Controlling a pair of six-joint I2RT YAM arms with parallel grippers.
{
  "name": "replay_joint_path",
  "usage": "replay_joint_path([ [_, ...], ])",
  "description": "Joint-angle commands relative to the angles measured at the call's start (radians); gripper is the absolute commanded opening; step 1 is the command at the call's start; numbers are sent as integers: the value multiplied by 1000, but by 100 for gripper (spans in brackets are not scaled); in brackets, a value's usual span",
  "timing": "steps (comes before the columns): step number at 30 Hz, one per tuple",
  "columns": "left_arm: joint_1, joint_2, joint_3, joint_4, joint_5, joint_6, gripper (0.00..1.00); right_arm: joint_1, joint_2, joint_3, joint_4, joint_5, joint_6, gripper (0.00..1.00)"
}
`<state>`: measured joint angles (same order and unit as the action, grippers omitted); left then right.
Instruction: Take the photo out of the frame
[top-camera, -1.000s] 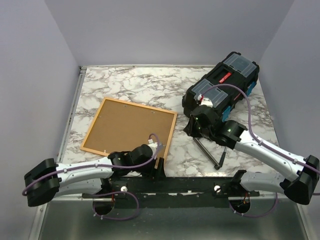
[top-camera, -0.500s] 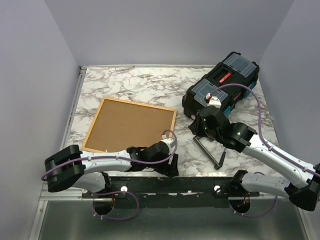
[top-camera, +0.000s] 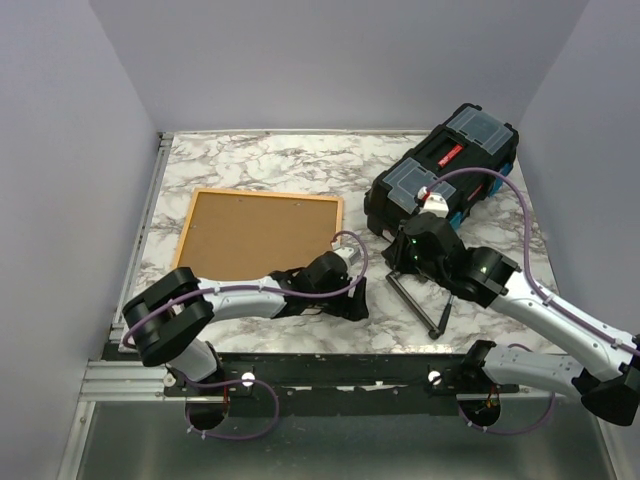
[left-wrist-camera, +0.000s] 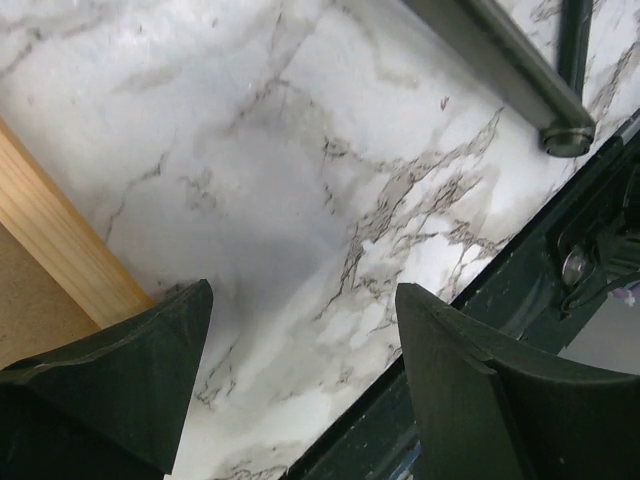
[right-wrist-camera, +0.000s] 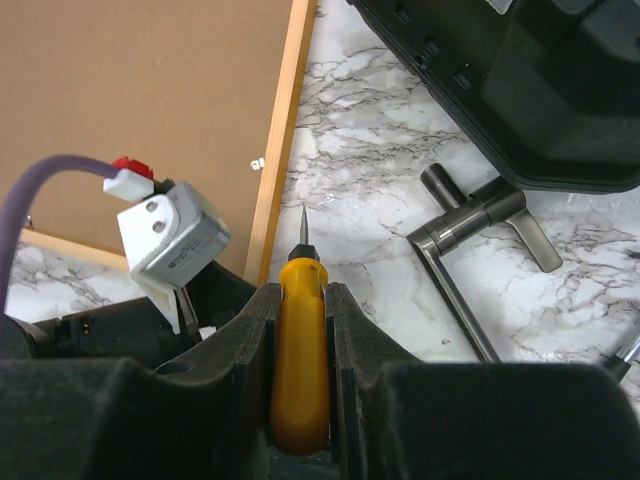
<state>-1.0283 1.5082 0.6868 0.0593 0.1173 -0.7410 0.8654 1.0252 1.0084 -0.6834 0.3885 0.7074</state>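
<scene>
The frame (top-camera: 270, 194) lies face down on the marble table, its orange rim around a brown backing board (top-camera: 255, 232). The photo's picture side is hidden. My left gripper (top-camera: 352, 302) sits low at the frame's near right corner. In the left wrist view it (left-wrist-camera: 300, 300) is open over bare marble, with the frame's wooden edge (left-wrist-camera: 60, 250) beside the left finger. My right gripper (top-camera: 408, 250) hovers right of the frame, shut on a yellow-handled screwdriver (right-wrist-camera: 300, 350). The screwdriver's tip points at the marble next to the frame's edge (right-wrist-camera: 285, 130).
A black toolbox (top-camera: 445, 175) stands at the back right. A grey metal T-handled tool (top-camera: 420, 300) lies on the marble between the arms, under my right gripper. A black rail (top-camera: 330, 365) runs along the table's near edge.
The frame has turned and slid toward the back left, now squarer to the table. My left arm swung right along the near edge and its jaws widened a little. The right gripper barely moved.
</scene>
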Motion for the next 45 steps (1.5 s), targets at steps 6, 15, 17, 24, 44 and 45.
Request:
replay_joint_path([
  [6, 28, -107, 10, 62, 99, 78, 78, 4, 38, 18, -24, 50, -12, 1],
  [15, 105, -478, -184, -209, -107, -88, 72, 6, 136, 11, 50, -43, -7, 1],
  [17, 152, -544, -193, -292, -170, -120, 72, 19, 186, 23, 58, -50, 12, 0],
  [24, 316, -651, -216, -387, -196, -136, 69, 131, 390, 123, 49, 12, 122, 1],
  [44, 372, -687, -401, -159, -23, -207, 47, 199, 602, 167, 156, 139, 160, 1],
  [45, 373, -690, -397, -156, -24, -206, 46, 199, 603, 165, 162, 146, 157, 1],
])
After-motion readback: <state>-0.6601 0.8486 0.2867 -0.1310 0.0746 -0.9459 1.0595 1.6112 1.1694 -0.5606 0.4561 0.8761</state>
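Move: For the left hand, the metal clip on the frame's near bar is about 17 cm left, 4 cm ahead and 3 cm below; the frame's near right corner is 5 cm left, 1 ahead. For the right hand, the right-bar clip lies roughly 9 cm ahead, 11 left, 18 below; that same corner is 10 left, 2 back, and the black tool's middle 8 right, 2 back. Still gripping the yellow screwdriver, the right hand sinks, then swings left as it keeps sinking, about 11 cm each way, tipping further down as the screwdriver comes in over the frame's right bar. The left hand rises off beside the corner, travels some 15 cm left along the near bar, turning 30 degrees counter-clockwise, then sinks again, fingers half closing. ##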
